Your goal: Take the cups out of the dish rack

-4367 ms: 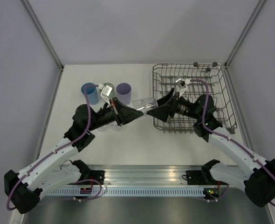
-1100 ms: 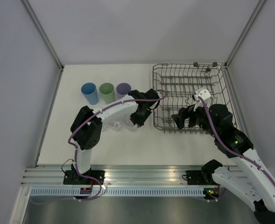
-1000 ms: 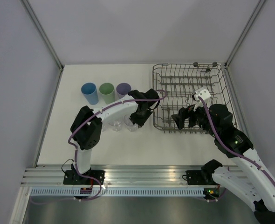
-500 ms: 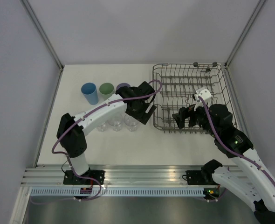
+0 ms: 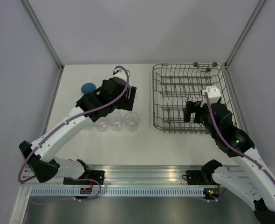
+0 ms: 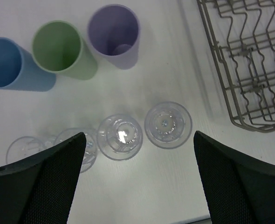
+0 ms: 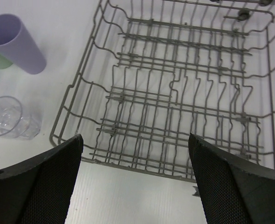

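Observation:
The grey wire dish rack (image 5: 154, 98) stands at the right and holds no cups; it also shows in the right wrist view (image 7: 175, 93). The blue (image 6: 4, 63), pale green (image 6: 58, 46) and lilac (image 6: 114, 30) tumblers stand upright in a row. In front of them several clear glasses stand in a row, the rightmost (image 6: 168, 125) beside another (image 6: 120, 136). My left gripper (image 5: 128, 98) hovers open and empty above the cups (image 6: 140, 186). My right gripper (image 5: 191, 112) is open and empty above the rack's near part (image 7: 135, 186).
In the top view the left arm hides the green and lilac tumblers; only the blue one (image 5: 87, 87) shows. Grey walls with metal posts close the table at left, right and back. The rack's black wheels (image 5: 205, 65) sit on its far edge.
My left gripper has let go of the rightmost clear glass, risen and drawn back left over the tumblers. My right gripper has pulled back slightly over the rack.

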Controlling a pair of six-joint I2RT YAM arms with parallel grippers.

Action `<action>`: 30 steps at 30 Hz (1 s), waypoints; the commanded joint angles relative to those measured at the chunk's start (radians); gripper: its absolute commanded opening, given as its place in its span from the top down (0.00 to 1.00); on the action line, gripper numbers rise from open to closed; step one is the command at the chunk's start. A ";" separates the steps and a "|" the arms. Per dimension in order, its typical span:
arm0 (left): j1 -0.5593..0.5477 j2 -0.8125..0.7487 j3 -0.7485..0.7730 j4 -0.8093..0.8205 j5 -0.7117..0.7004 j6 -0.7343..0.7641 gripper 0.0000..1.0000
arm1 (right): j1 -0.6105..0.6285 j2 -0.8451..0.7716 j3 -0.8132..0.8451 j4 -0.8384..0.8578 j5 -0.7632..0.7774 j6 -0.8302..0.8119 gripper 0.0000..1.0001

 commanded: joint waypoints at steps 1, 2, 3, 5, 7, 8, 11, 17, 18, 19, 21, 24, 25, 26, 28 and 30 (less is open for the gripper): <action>0.089 -0.111 -0.055 0.069 -0.140 -0.078 0.00 | 0.004 0.011 0.058 -0.070 0.214 0.052 0.02; 0.126 -0.136 -0.071 0.070 -0.114 -0.084 0.00 | 0.004 0.010 0.060 -0.084 0.252 0.052 0.02; 0.227 -0.160 -0.107 0.073 -0.085 -0.093 0.00 | 0.004 0.008 0.063 -0.093 0.263 0.052 0.02; 0.335 -0.239 -0.152 0.087 0.016 -0.098 0.00 | 0.004 -0.001 0.071 -0.107 0.268 0.049 0.02; 0.441 -0.300 -0.200 0.090 0.035 -0.069 0.00 | 0.004 -0.006 0.083 -0.124 0.268 0.039 0.02; 0.464 -0.315 -0.212 0.088 0.033 -0.059 0.00 | 0.004 -0.007 0.088 -0.130 0.272 0.038 0.02; 0.521 -0.357 -0.217 0.036 0.019 -0.035 0.00 | 0.004 -0.007 0.112 -0.160 0.289 0.032 0.02; 0.539 -0.519 -0.241 -0.017 0.015 0.033 0.00 | 0.006 -0.033 0.138 -0.222 0.297 0.012 0.02; 0.539 -0.542 -0.244 -0.019 0.042 0.033 0.00 | 0.004 -0.038 0.141 -0.231 0.302 0.009 0.02; 0.539 -0.564 -0.246 -0.033 0.059 0.036 0.00 | 0.004 -0.039 0.147 -0.245 0.309 0.006 0.02; 0.541 -0.616 -0.244 -0.059 0.075 0.054 0.00 | 0.006 -0.045 0.160 -0.265 0.326 0.001 0.02; 0.536 -0.691 -0.241 -0.122 0.124 0.073 0.00 | 0.004 -0.065 0.167 -0.295 0.325 -0.002 0.02; 0.536 -0.714 -0.246 -0.132 0.140 0.079 0.00 | 0.004 -0.075 0.169 -0.303 0.319 -0.002 0.02; 0.536 -0.739 -0.255 -0.145 0.195 0.094 0.00 | 0.006 -0.088 0.169 -0.308 0.311 0.000 0.02; 0.538 -0.806 -0.255 -0.162 0.222 0.111 0.00 | 0.006 -0.105 0.169 -0.317 0.303 -0.004 0.02; 0.536 -0.841 -0.238 -0.200 0.233 0.116 0.00 | 0.004 -0.128 0.172 -0.325 0.280 -0.008 0.02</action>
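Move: The rightmost clear cup, the last one set down, stands some 6 cm right of the left hand, about 3 cm back and 22 cm below. The next clear cup is 8 cm to the left of it; the purple cup stands 14 cm beyond it and 5 cm to its left. From the right hand that rightmost clear cup lies about 32 cm left, 2 cm ahead and 22 cm down, while the empty rack's middle is roughly 14 cm ahead and 2 cm right. Leftwards, fast and high over the row of clear cups, the empty left hand sweeps about 20 cm, then draws back towards its base while rising; it swings counter-clockwise some 30 degrees, then partly back, its fingertips tilting up. The right hand retreats too, some 8 cm right and then also back, turning clockwise. Both grippers stay wide open. ##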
